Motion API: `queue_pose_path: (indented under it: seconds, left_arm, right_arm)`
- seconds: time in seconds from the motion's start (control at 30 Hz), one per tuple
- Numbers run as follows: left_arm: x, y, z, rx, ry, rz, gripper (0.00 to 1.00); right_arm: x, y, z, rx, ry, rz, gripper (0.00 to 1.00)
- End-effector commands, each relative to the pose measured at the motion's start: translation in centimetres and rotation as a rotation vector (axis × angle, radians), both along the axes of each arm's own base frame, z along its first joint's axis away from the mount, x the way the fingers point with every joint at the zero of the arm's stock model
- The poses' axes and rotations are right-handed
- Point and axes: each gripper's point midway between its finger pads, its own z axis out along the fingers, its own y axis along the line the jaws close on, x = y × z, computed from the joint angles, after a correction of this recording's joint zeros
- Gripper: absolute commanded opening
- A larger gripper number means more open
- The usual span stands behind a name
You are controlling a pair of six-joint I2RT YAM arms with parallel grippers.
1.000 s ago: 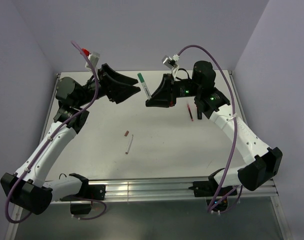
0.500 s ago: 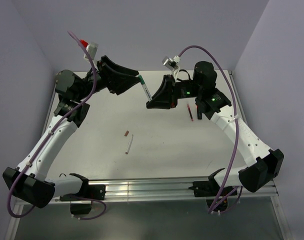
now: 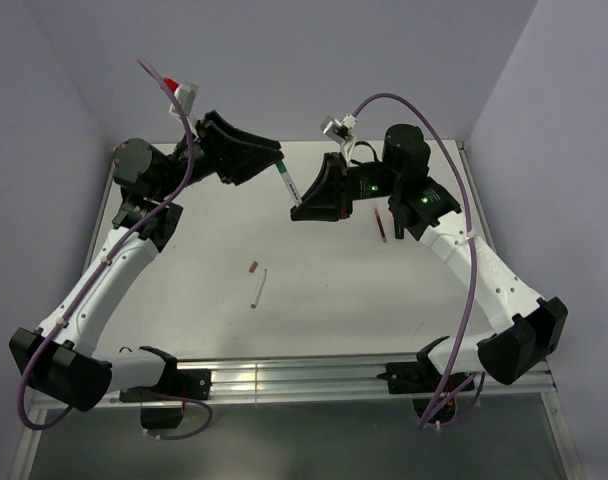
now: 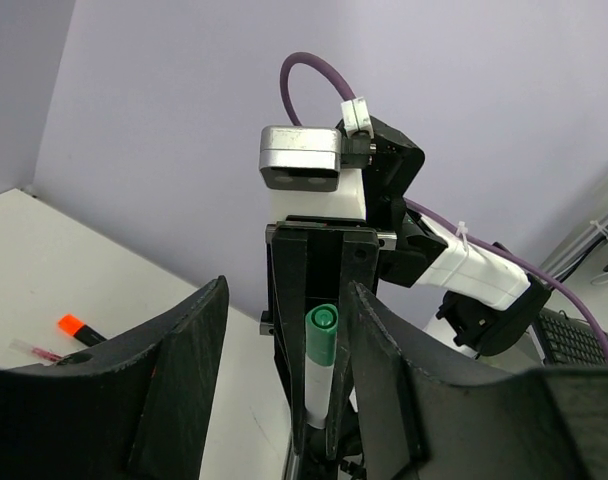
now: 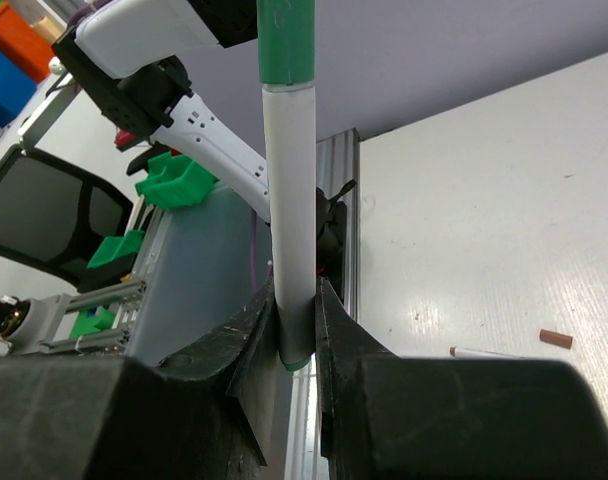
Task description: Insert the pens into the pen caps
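Observation:
My right gripper is shut on the lower end of a white pen, held up off the table. A green cap sits on the pen's upper end. My left gripper is open, and its fingers straddle that green cap with a gap on each side. On the table lie a second white pen, a brownish-red cap and a dark red pen. The left wrist view shows a black marker's orange tip.
The aluminium rail with both arm bases runs along the table's near edge. Walls close in the table at the back and on both sides. The right arm's purple cable arcs above its wrist.
My left gripper has moved only a little at the pen's capped end, its jaws narrowing around the green cap. My right gripper has hardly moved and still holds the pen.

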Motion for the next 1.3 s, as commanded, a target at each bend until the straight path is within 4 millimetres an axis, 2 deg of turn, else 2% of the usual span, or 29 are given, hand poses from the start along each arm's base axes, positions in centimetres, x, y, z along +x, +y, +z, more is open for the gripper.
queue_pose_path:
  seconds: [0.0,0.13,0.4,0.67,0.77,0.87,0.9,1.07,1.27]
  left_arm:
    - [-1.1,0.3,2.3,-0.037,-0.064,-0.025,0.55]
    - [-1.1,0.0,1.7,-0.030,-0.045,-0.039,0.50]
    - [-2.2,-0.2,1.8,-0.029,-0.069,-0.076,0.39]
    - [-2.3,-0.5,1.2,-0.016,-0.052,-0.087,0.35]
    - [-2.1,-0.6,0.9,-0.010,-0.043,-0.083,0.25]
    - [-1.9,-0.6,0.5,-0.004,-0.030,-0.075,0.10]
    - [-1.9,-0.6,0.4,-0.005,-0.025,-0.072,0.00]
    - [-1.1,-0.6,-1.1,-0.011,0.058,-0.051,0.00]
    - [0.1,-0.4,-2.5,-0.030,0.185,0.007,0.00]
  right_arm:
    - [-0.1,0.2,0.3,0.010,-0.031,0.001,0.00]
    - [0.2,0.4,0.2,0.006,-0.021,-0.001,0.00]
    - [0.8,0.7,-0.5,-0.009,-0.007,-0.011,0.00]
    - [0.9,0.6,0.0,-0.008,-0.015,-0.015,0.00]
    - [0.7,0.5,0.1,-0.006,-0.020,-0.017,0.00]
    - [0.6,0.4,0.5,0.000,-0.034,-0.021,0.00]
    - [0.5,0.3,0.7,0.004,-0.042,-0.022,0.00]
    - [0.5,0.1,1.9,0.016,-0.081,-0.049,0.00]
    - [2.1,0.1,2.6,0.007,-0.112,-0.150,0.00]
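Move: The green cap, already on the end of the pen my right hand holds, stands between my open left fingertips: about 1 cm back, 2 cm to the right and 1 cm below that hand's point. From my right hand the cap is some 4 cm ahead, 2 cm left and 8 cm up. Roughly 45 cm below my left hand, the brown cap lies about 8 cm left and 3 cm ahead, the brown pen 6 cm left and 2 cm back. I keep my left hand almost in place, drifting under 1 cm back while my right hand lowers the held pen about 1 cm and eases it slightly forward. My left fingers close from over half open until they pinch the green cap from both sides; then both hands, still gripping, sink together and edge forward, my left by about 1.5 cm. ##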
